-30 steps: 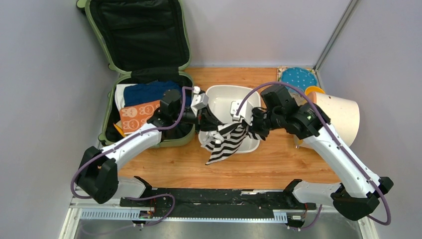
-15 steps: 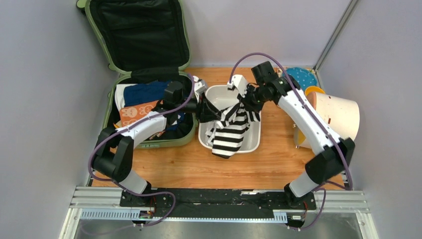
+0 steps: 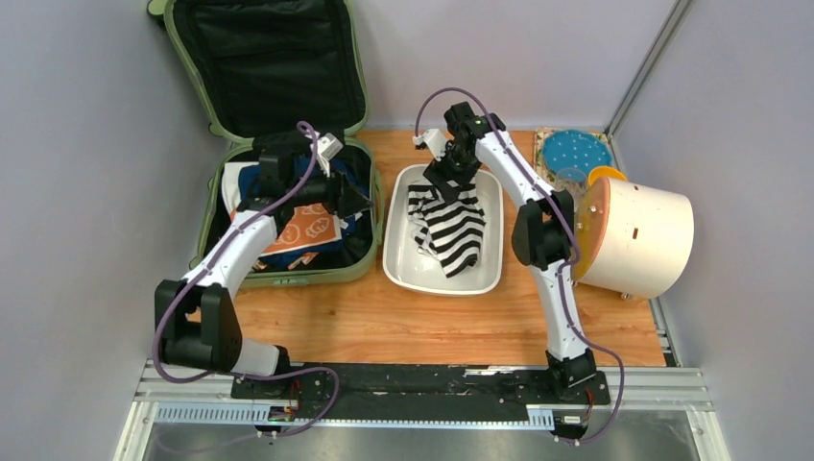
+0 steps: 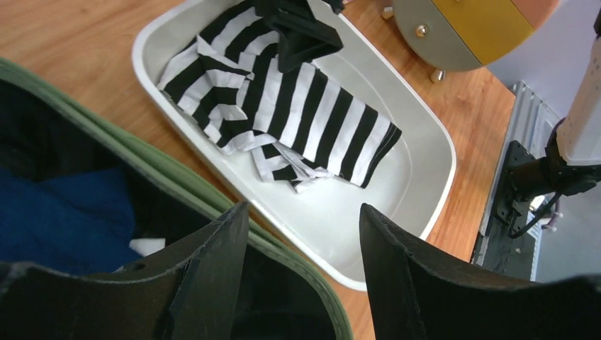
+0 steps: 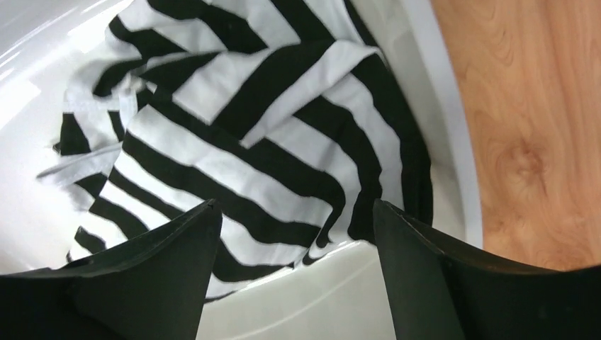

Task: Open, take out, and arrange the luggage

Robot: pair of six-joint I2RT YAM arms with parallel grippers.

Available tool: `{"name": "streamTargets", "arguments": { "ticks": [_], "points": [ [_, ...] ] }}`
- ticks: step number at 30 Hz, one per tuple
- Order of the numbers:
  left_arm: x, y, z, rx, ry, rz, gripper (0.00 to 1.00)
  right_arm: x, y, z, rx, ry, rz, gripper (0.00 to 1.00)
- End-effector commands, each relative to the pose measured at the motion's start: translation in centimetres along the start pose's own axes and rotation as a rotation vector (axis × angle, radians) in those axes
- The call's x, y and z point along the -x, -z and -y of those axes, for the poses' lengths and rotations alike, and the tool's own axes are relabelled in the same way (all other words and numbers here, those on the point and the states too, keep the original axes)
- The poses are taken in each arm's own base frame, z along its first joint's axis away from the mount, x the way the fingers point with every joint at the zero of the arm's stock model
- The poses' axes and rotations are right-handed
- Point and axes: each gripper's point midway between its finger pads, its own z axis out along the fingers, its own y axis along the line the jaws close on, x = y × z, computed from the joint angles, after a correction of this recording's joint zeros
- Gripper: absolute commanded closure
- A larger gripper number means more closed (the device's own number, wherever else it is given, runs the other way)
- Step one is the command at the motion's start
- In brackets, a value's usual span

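The luggage [image 3: 288,279], a sage-green suitcase, lies open at the left of the table with its black-lined lid [image 3: 267,62] propped against the back wall. Inside it are a blue cloth [image 3: 251,182] and an orange printed cloth [image 3: 307,230]. My left gripper [image 3: 357,197] hovers open over the suitcase's right rim [image 4: 177,184], with nothing between its fingers [image 4: 303,209]. A black-and-white striped garment [image 3: 451,226] lies crumpled in the white tub [image 3: 485,279]. My right gripper [image 3: 449,178] stands open and empty [image 5: 295,205] just above the garment [image 5: 234,142] at the tub's far end.
A cream cylinder with an orange end [image 3: 638,235] lies on its side at the right. Behind it sits a blue dotted disc [image 3: 576,151]. Walls close in on the left, back and right. The arms' metal rail [image 3: 413,403] runs along the near edge.
Both grippers have opened and let go of the striped garment, which has dropped into the tub. The left arm has drawn back over the suitcase; the right has swung to the tub's far end.
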Motion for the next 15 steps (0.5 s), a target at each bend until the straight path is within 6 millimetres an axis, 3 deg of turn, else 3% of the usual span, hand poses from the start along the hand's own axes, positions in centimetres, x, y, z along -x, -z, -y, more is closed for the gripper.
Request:
{"name": "streamTargets", "arguments": {
  "ticks": [1,4,5,6,8,9,11,15],
  "points": [
    [1.6,3.3,-0.1,0.058,-0.05,0.045,0.34,1.8,6.8,-0.4,-0.067,0.0,0.098,0.18],
    [2.1,4.8,-0.7,0.092,-0.092,-0.001,0.34,0.2,7.7,-2.5,-0.016,0.013,0.104,0.22],
    [0.8,5.7,-1.2,0.113,-0.082,-0.064,0.34,-0.7,7.9,-3.6,0.009,0.012,0.093,0.24],
    [1.5,6.1,-1.7,0.125,-0.098,-0.084,0.34,-1.6,7.7,-4.3,0.037,0.0,0.074,0.26],
    [0.7,7.4,-2.9,0.19,-0.136,-0.174,0.35,-2.7,7.6,-5.9,0.101,-0.022,0.051,0.36],
    [0.0,7.7,-3.4,0.207,-0.146,-0.215,0.35,-4.2,6.8,-7.1,0.15,-0.047,0.003,0.4],
    [-1.6,8.8,-5.2,0.287,-0.202,-0.311,0.36,-5.3,5.8,-8.5,0.218,-0.097,-0.035,0.49],
    [-3.4,10.6,-7.9,0.332,-0.307,-0.462,0.35,-6.6,3.3,-10.3,0.314,-0.169,-0.089,0.52]
  ]
}}
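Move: The orange towel in the suitcase lies about 19 cm to the left of the left hand, nearly level with it and some 14 cm down. Blue clothes lie about 12 cm left and 12 cm ahead of this hand; the white bin is about 18 cm right and 4 cm ahead. For the right hand, the striped shirt's middle, in the same bin, is about 6 cm back, 2 cm left and 7 cm below. Back over the striped shirt goes the right hand, about 10 cm towards its near end, rising some 4 cm on the way and then starting to sink while its wide-open fingers narrow to about half. The left hand goes left about 9 cm over the suitcase towards the orange towel, rising slightly before dipping again, its fingers tipping some 20 degrees more steeply downward and staying open. ##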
